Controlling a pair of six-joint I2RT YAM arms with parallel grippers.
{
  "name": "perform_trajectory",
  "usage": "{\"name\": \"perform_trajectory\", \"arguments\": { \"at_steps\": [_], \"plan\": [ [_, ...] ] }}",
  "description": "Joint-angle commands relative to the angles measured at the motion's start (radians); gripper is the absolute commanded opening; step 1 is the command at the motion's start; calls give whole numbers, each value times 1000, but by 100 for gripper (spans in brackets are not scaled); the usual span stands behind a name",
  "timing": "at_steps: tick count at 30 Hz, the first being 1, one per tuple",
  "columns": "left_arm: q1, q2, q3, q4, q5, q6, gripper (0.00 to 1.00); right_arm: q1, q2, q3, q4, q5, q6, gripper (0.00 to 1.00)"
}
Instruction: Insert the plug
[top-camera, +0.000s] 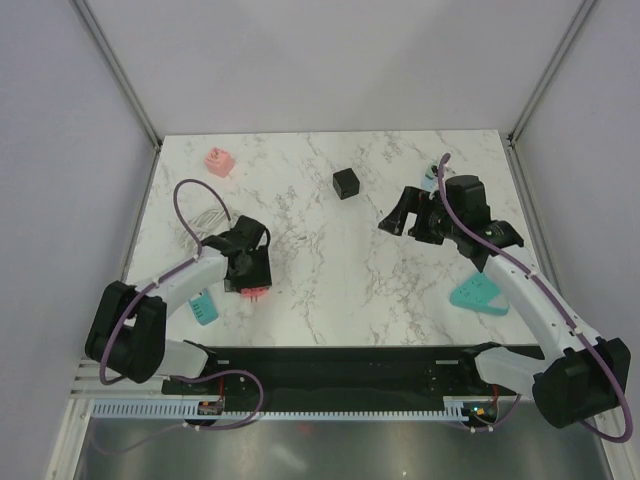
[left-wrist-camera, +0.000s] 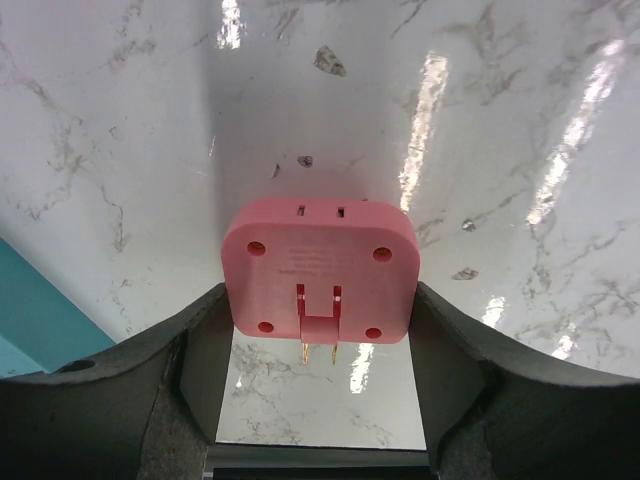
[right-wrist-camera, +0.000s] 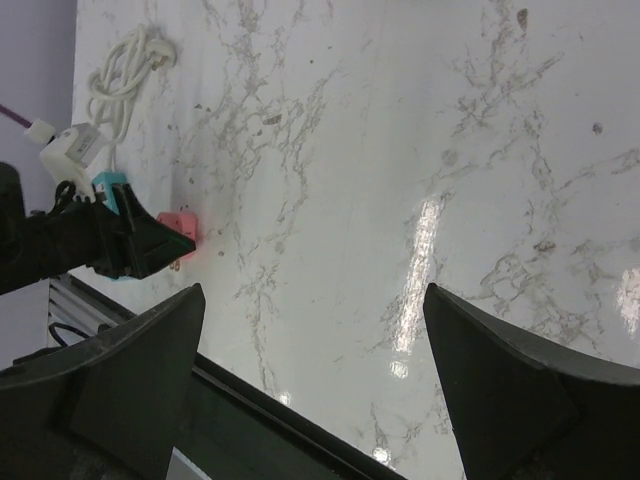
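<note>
The plug (left-wrist-camera: 318, 265) is a pink square adapter with two gold prongs (left-wrist-camera: 318, 352) on its near face. My left gripper (left-wrist-camera: 320, 335) is shut on it, and both dark fingers press its left and right edges. From above, the plug (top-camera: 256, 290) shows just under the left gripper (top-camera: 248, 268) at the table's front left. The right wrist view catches the same plug (right-wrist-camera: 181, 227) far off to the left. My right gripper (top-camera: 400, 220) hovers open over the right half of the table, and its fingers (right-wrist-camera: 130, 350) have only marble between them.
A teal power strip (top-camera: 481, 295) lies at the front right and a teal block (top-camera: 204, 306) by the left arm. A white cable (top-camera: 206, 214) coils at the left. A pink block (top-camera: 218, 160) and a black cube (top-camera: 347, 183) sit farther back.
</note>
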Motion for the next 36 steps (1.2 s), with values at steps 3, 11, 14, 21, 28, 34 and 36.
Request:
{"name": "perform_trajectory", "arguments": {
  "at_steps": [3, 11, 14, 21, 28, 34, 36],
  "plan": [
    [-8, -133, 61, 42, 76, 72, 5, -36, 36, -34, -96, 262, 104, 98],
    [-28, -245, 104, 41, 183, 135, 2, -283, 44, -114, -253, 616, 243, 98],
    [-46, -273, 98, 64, 216, 158, 2, -339, 52, -64, -408, 793, 375, 98],
    [-88, -303, 81, 122, 337, 227, 2, -436, -55, -149, -494, 831, 513, 98],
    [-92, -351, 74, 142, 387, 264, 2, -452, -54, -251, -463, 838, 538, 98],
    [-91, -357, 66, 161, 421, 268, 2, -450, -17, -307, -332, 756, 483, 98],
    [-91, -359, 71, 165, 426, 268, 2, -452, -11, -330, -228, 660, 408, 96]
  ]
}}
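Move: The open right hand is bound for the teal triangular strip, some 23 cm to its right, 10 cm back and about 20 cm below; the blue round strip stands roughly 19 cm ahead and 16 cm to the right, on the table too. The left hand already grips the pink plug just over the table, with the teal strip about 53 cm to its right and 2 cm nearer the base. Beside that hand, the blue rectangular strip lies 11 cm left and 5 cm back. The empty right hand sweeps about 24 cm right and 15 cm down while drawing back some 10 cm, turning roughly 75 degrees clockwise and tipping its fingers down, so that it ends with open fingers close over the teal triangular strip, no touch to be seen. Meanwhile the left hand keeps its pinch on the pink plug and carries it about 12 cm up and 9 cm right towards the teal strip, turning clockwise and tilting its fingertips outward as it climbs. ##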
